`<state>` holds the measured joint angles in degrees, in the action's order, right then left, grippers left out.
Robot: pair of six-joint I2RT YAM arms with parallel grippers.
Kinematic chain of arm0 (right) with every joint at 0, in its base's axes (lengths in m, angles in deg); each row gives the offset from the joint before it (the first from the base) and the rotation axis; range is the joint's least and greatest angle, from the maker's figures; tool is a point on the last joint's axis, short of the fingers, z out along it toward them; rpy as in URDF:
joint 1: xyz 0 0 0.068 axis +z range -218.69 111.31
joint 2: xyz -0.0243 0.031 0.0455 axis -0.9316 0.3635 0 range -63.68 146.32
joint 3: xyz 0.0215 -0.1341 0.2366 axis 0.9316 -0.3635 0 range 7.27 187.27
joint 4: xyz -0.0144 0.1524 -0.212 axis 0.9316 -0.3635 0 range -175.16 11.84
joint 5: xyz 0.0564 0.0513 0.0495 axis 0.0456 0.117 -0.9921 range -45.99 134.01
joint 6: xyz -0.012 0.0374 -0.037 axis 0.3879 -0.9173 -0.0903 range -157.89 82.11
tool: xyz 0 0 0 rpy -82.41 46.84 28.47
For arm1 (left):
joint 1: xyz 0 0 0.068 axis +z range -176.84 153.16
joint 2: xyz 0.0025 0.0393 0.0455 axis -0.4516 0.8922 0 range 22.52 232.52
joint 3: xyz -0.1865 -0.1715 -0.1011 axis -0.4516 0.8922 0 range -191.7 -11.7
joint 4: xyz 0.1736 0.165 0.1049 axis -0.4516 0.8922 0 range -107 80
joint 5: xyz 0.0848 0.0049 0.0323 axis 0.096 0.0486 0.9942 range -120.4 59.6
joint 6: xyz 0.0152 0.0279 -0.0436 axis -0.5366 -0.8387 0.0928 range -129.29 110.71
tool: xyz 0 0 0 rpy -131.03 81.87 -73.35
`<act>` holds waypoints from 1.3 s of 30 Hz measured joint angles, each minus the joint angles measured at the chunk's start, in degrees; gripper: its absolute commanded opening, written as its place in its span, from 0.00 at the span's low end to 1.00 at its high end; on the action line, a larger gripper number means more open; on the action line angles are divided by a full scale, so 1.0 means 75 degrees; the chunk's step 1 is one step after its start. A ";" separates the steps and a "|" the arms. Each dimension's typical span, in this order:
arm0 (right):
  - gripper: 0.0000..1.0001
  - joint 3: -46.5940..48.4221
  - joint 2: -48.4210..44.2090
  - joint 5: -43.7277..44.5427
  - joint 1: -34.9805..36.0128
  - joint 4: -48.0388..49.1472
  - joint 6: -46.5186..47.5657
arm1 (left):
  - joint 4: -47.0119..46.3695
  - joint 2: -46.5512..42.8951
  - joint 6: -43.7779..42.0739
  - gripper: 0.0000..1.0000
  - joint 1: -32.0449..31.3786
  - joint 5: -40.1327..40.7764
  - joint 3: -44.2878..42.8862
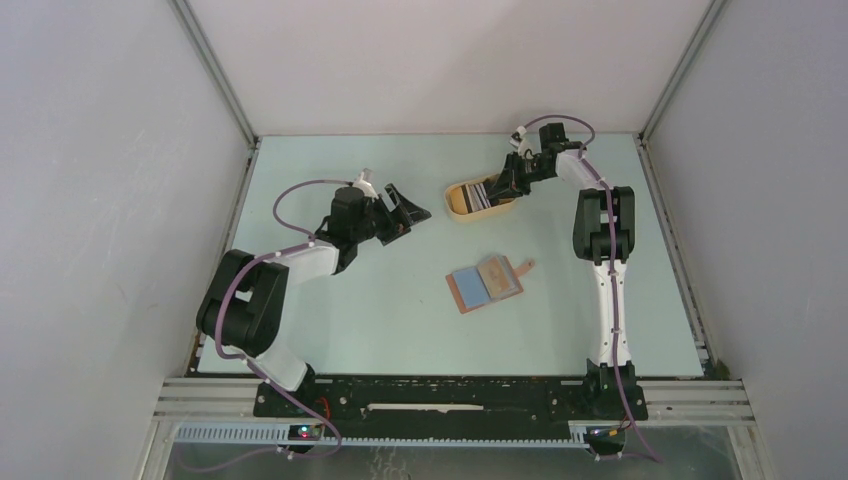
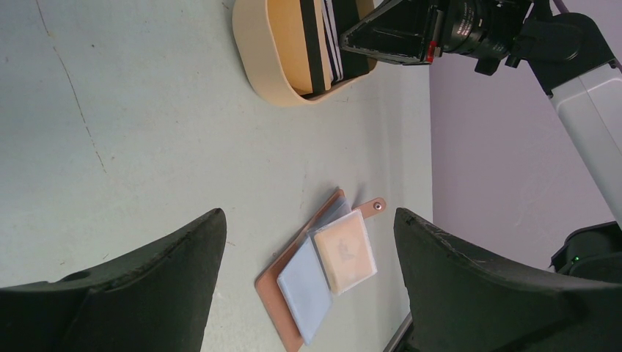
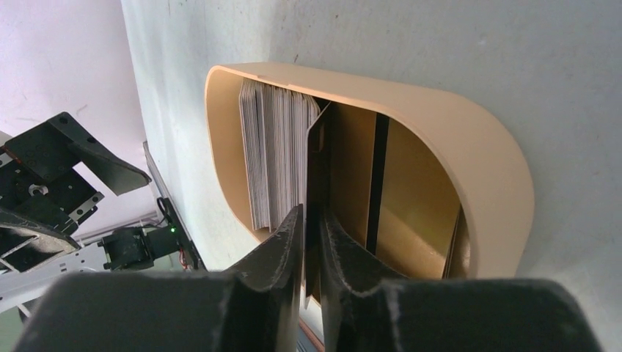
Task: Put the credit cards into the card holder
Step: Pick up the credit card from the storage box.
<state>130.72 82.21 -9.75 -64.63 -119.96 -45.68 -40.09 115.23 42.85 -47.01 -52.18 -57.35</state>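
The credit cards (image 1: 478, 192) stand on edge in a yellow oval tray (image 1: 462, 208) at the back of the table. In the right wrist view, my right gripper (image 3: 312, 213) reaches into the tray (image 3: 469, 139) and is shut on one thin dark card (image 3: 315, 158), next to a pale striped stack (image 3: 275, 154). The card holder (image 1: 486, 284), a brown wallet, lies open mid-table with its clear pockets up. My left gripper (image 1: 405, 215) hovers open to the left of the tray, with the card holder (image 2: 323, 271) seen between its fingers, far below.
Another dark card (image 3: 376, 183) stands deeper in the tray. The walls of the enclosure rise close on the left, right and back. The right arm (image 2: 579, 81) stands beside the tray.
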 measured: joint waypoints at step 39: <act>0.00 -0.2532 -0.3413 -0.0070 -0.0233 -0.0560 0.2124 | 0.0778 -0.1623 -0.1405 0.89 0.0015 -0.0688 -0.0542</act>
<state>111.73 56.61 -10.27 -66.38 -124.15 -29.75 -34.26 103.06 32.32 -46.90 -57.34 -61.41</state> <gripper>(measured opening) 0.009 0.892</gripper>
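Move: Inside the storage box at its right end, the right hand's half-closed fingers straddle the leaning dark card, whose middle is about 1 cm left, level fore-and-aft and 2 cm below. The remaining cards stand roughly 5 cm left of this hand, level with it and 3 cm down; the open card holder lies some 20 cm back, 5 cm left and 5 cm below. From the left hand, the dark card is about 13 cm ahead, 19 cm right and 10 cm lower. Closing fully on the dark card, the right fingers pinch it while easing slightly right and down, then draw it out of the storage box: up about 10 cm, then also back some 6 cm, with a little drift right overall and the hand rolling about 15 degrees, forward side rising. Late on, the empty, open left hand lifts about 9 cm off to the side, tipping its fingers up. ##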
